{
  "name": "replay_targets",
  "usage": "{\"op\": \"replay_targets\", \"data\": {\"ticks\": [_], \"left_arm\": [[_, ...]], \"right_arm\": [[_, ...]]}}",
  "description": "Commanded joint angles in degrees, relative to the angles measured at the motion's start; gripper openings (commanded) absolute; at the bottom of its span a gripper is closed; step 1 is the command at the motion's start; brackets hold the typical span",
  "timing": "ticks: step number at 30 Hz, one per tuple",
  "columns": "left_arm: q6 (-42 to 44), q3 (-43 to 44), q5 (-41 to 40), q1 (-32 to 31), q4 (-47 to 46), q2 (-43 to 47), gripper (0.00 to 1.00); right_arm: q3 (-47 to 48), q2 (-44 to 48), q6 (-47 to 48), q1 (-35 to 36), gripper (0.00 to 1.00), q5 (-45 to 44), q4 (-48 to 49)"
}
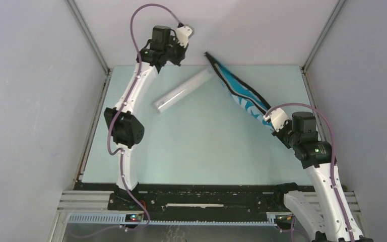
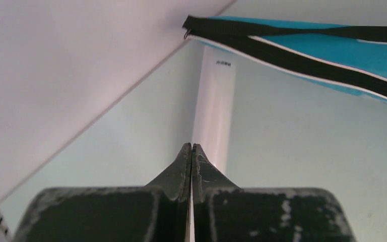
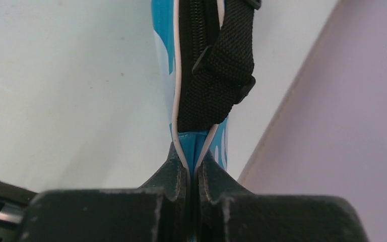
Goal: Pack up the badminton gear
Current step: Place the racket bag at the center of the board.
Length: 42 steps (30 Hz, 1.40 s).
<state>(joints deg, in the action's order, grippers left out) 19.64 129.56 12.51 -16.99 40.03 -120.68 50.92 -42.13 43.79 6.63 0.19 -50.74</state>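
Observation:
The blue racket bag (image 1: 242, 93) with its black strap (image 3: 216, 75) hangs tilted over the right half of the table, its far end near the back wall. My right gripper (image 1: 271, 121) is shut on the bag's near end; in the right wrist view the white-piped blue edge (image 3: 162, 30) is pinched between the tips (image 3: 191, 157). A long white tube (image 1: 184, 91) lies diagonally on the table at the back. My left gripper (image 1: 187, 34) hovers above the tube's far part, shut (image 2: 192, 147) with nothing in it. The tube (image 2: 214, 111) and bag (image 2: 332, 55) lie ahead of it.
The pale green table (image 1: 206, 146) is boxed in by grey walls at the back and both sides. The arm bases and a black rail (image 1: 196, 196) line the near edge. The right side wall (image 3: 342, 126) stands close beside the bag.

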Motion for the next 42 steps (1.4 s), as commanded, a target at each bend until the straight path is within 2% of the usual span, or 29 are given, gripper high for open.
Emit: {"op": "replay_targets", "data": {"ticks": [1,3,5,6,8,10,12,15,20,29,33,38,42], "left_arm": [[-4.9,10.9,1.2,-0.8,0.8,-6.6,0.0],[-5.0,8.8,0.4,-0.8,-1.2,-6.7,0.0],[-4.6,2.0,-0.6,-0.7,-5.4,-4.9,0.01],[-4.1,-1.0,-0.8,-0.7,-7.4,-4.2,0.05],[-2.7,-3.8,-0.5,-0.7,-9.1,-4.6,0.23],[-1.0,-2.5,-0.4,-0.7,-8.6,-7.2,0.52],[1.4,0.1,-0.8,-0.8,-8.0,-9.5,0.71],[4.7,2.6,-2.7,-0.9,-8.2,-12.0,0.84],[3.5,1.4,-3.6,-0.8,-9.6,-10.8,0.9],[-4.2,-7.5,-5.3,1.6,-10.6,3.5,0.93],[-4.5,-16.2,-3.6,3.3,-12.2,12.4,0.93],[-4.7,-25.1,-1.8,7.0,-10.5,24.4,0.94],[-3.1,-30.4,-5.2,8.6,-8.4,35.2,0.94]], "right_arm": [[0.2,-0.8,-5.8,-1.2,0.0,-9.0,7.6],[-0.3,-0.9,-5.9,-1.2,0.0,-6.9,7.4],[-1.1,-0.4,-5.3,-1.1,0.0,-4.2,7.0],[-1.2,-0.3,-5.3,-1.1,0.0,-2.6,6.4],[-1.3,-0.3,-5.7,-1.0,0.0,2.1,5.4],[-1.0,-0.3,-6.8,-1.0,0.0,5.5,5.3],[-0.4,-0.8,-8.6,-0.9,0.0,7.7,5.5],[1.5,-1.1,-10.7,-0.8,0.0,10.9,5.6],[6.4,-1.1,-13.0,-0.7,0.0,13.4,7.4],[21.1,-5.5,-17.1,0.2,0.0,12.9,14.2],[27.3,-7.4,-15.0,3.4,0.0,13.3,12.9],[30.3,-9.9,-6.3,9.1,0.0,23.0,4.8],[30.2,-12.4,-2.5,15.5,0.0,25.6,2.1]]}}
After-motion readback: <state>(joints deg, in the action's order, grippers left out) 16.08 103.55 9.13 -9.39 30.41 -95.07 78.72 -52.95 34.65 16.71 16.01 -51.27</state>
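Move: My right hand already pinches one end of the racket bag; the bag's free end sticks out about 54 cm ahead and 40 cm to that hand's left, and the board's centre lies some 18 cm ahead, 40 cm left and 20 cm down. From my empty, shut left hand that free end is roughly 22 cm ahead, 16 cm right and 15 cm lower; the white tube's middle lies about 11 cm ahead, 7 cm right and 24 cm down. I keep my right-hand pinch and, after a small dip to the right, lift the bag about 15 cm, then carry it some 10 cm left, rolling the hand's left side up about 20 degrees and turning it counter-clockwise. My left hand edges right, sinks some 13 cm as its fingers open wide, then rises 20 cm while drawing back and left, still empty. ##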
